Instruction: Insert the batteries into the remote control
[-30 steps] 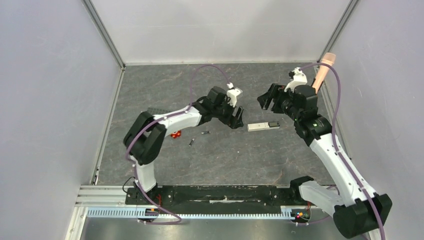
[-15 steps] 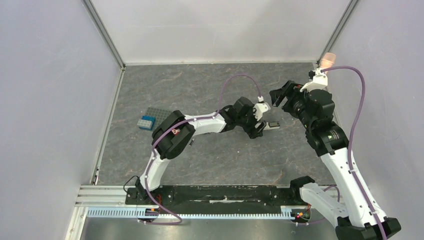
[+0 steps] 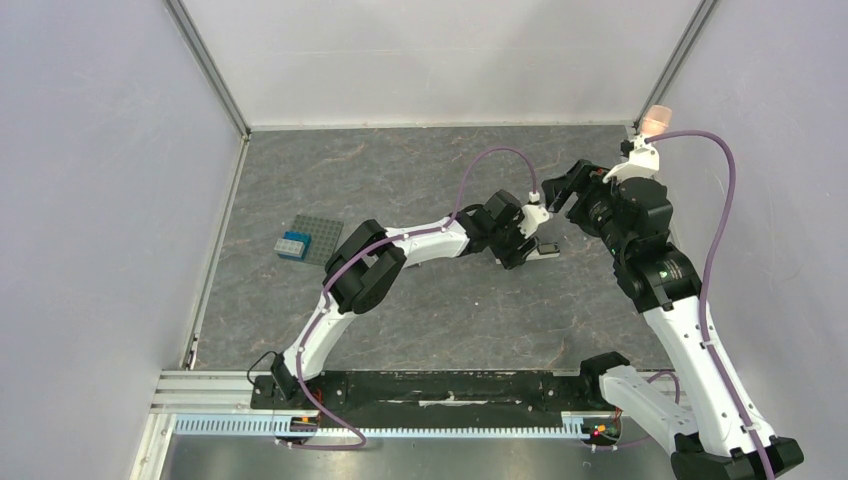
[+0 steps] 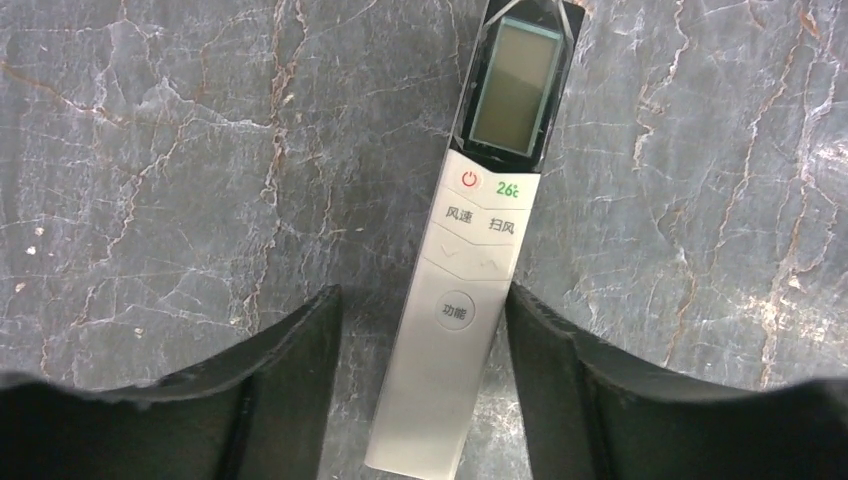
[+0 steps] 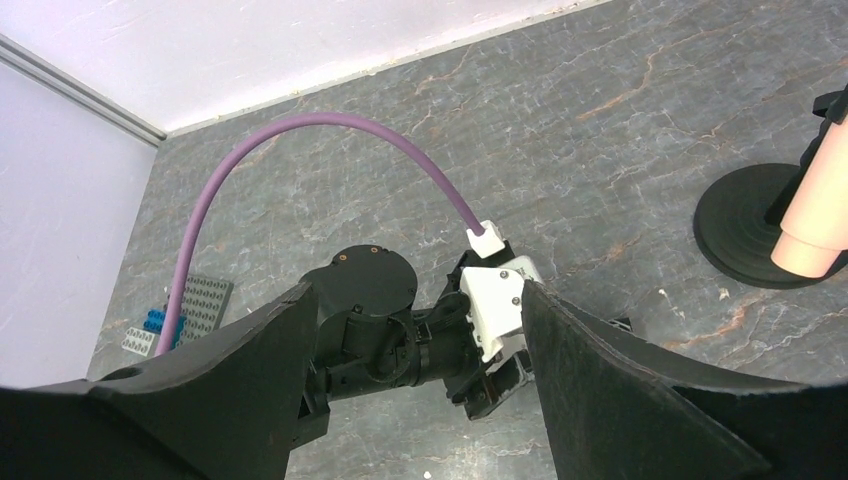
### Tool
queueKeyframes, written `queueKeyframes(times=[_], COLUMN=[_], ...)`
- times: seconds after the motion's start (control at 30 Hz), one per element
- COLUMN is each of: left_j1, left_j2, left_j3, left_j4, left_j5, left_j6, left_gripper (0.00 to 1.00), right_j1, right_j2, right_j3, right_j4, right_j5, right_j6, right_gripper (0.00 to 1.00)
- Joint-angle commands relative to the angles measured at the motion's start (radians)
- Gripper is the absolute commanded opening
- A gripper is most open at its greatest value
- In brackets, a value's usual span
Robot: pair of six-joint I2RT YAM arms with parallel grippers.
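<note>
The remote control [image 4: 470,280] is a slim white bar with a dark screen at its far end, lying flat on the grey marbled floor. In the top view only its screen end [image 3: 546,249] shows past my left gripper [image 3: 522,252]. My left gripper [image 4: 425,300] is open and straddles the remote's button end. The right finger [image 4: 540,350] lies against the remote's edge, and the left finger [image 4: 300,350] stands a gap away. My right gripper [image 3: 558,187] hangs open just behind and above, looking down on the left wrist [image 5: 415,290]. The batteries are hidden.
A grey studded plate [image 3: 318,236] with blue bricks [image 3: 290,245] lies at the left. A pink microphone [image 5: 815,220] on a black round base [image 5: 745,225] stands in the back right corner. White walls close in three sides.
My left arm has swung right across the floor and come down over the remote, and its fingers have narrowed a little. My right arm has drawn back to the right.
</note>
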Motion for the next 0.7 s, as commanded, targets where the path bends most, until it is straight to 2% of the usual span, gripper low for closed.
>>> queueKeyframes(times=[0.0,0.03,0.2,0.33,0.43,0.57,0.67], left_j1=[0.002,0.002,0.002,0.016,0.061,0.164,0.242], left_j2=[0.028,0.031,0.032,-0.008,-0.118,-0.324,-0.457], left_j3=[0.037,0.039,0.039,0.04,-0.028,-0.273,-0.425], left_j4=[-0.062,-0.068,-0.093,-0.119,-0.083,0.187,0.368], left_j5=[-0.017,-0.011,-0.001,0.005,0.078,0.234,0.298], left_j6=[0.026,0.026,0.012,-0.089,-0.271,-0.576,-0.771], left_gripper=[0.61,0.58,0.31,0.05,0.02,0.02,0.02], right_j1=[0.002,0.001,0.001,0.002,0.001,0.003,0.004], right_j2=[-0.009,-0.007,-0.008,0.001,0.046,0.091,0.097], right_j3=[0.035,0.036,0.036,0.046,0.065,0.039,-0.02], right_j4=[0.007,0.007,0.007,0.009,0.018,0.101,0.21], right_j5=[0.008,0.007,0.0,-0.036,-0.103,-0.251,-0.333], right_j6=[0.002,0.002,0.003,-0.002,-0.012,0.028,0.079], right_gripper=[0.77,0.77,0.77,0.77,0.75,0.74,0.74])
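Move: The remote control's middle lies some 4 cm to the left hand's right and 1 cm ahead, about 1 cm below; its white end is already between the open fingers. One battery lies roughly 25 cm to this hand's left and 2 cm back, the other about 31 cm left and 7 cm back, both some 2 cm below. From the high right hand the remote is about 4 cm ahead, 3 cm to its right and 31 cm down. Staying in place at first, the left hand closes its open fingers on the long edges of the remote's white body, pinching it beside the function button. Then it swings the remote left, about 7 cm towards the batteries' side, rising some 3 cm and rolling about 30 degrees counter-clockwise. The right hand, open and empty, drifts left about 4 cm and turns slightly left near the end. ##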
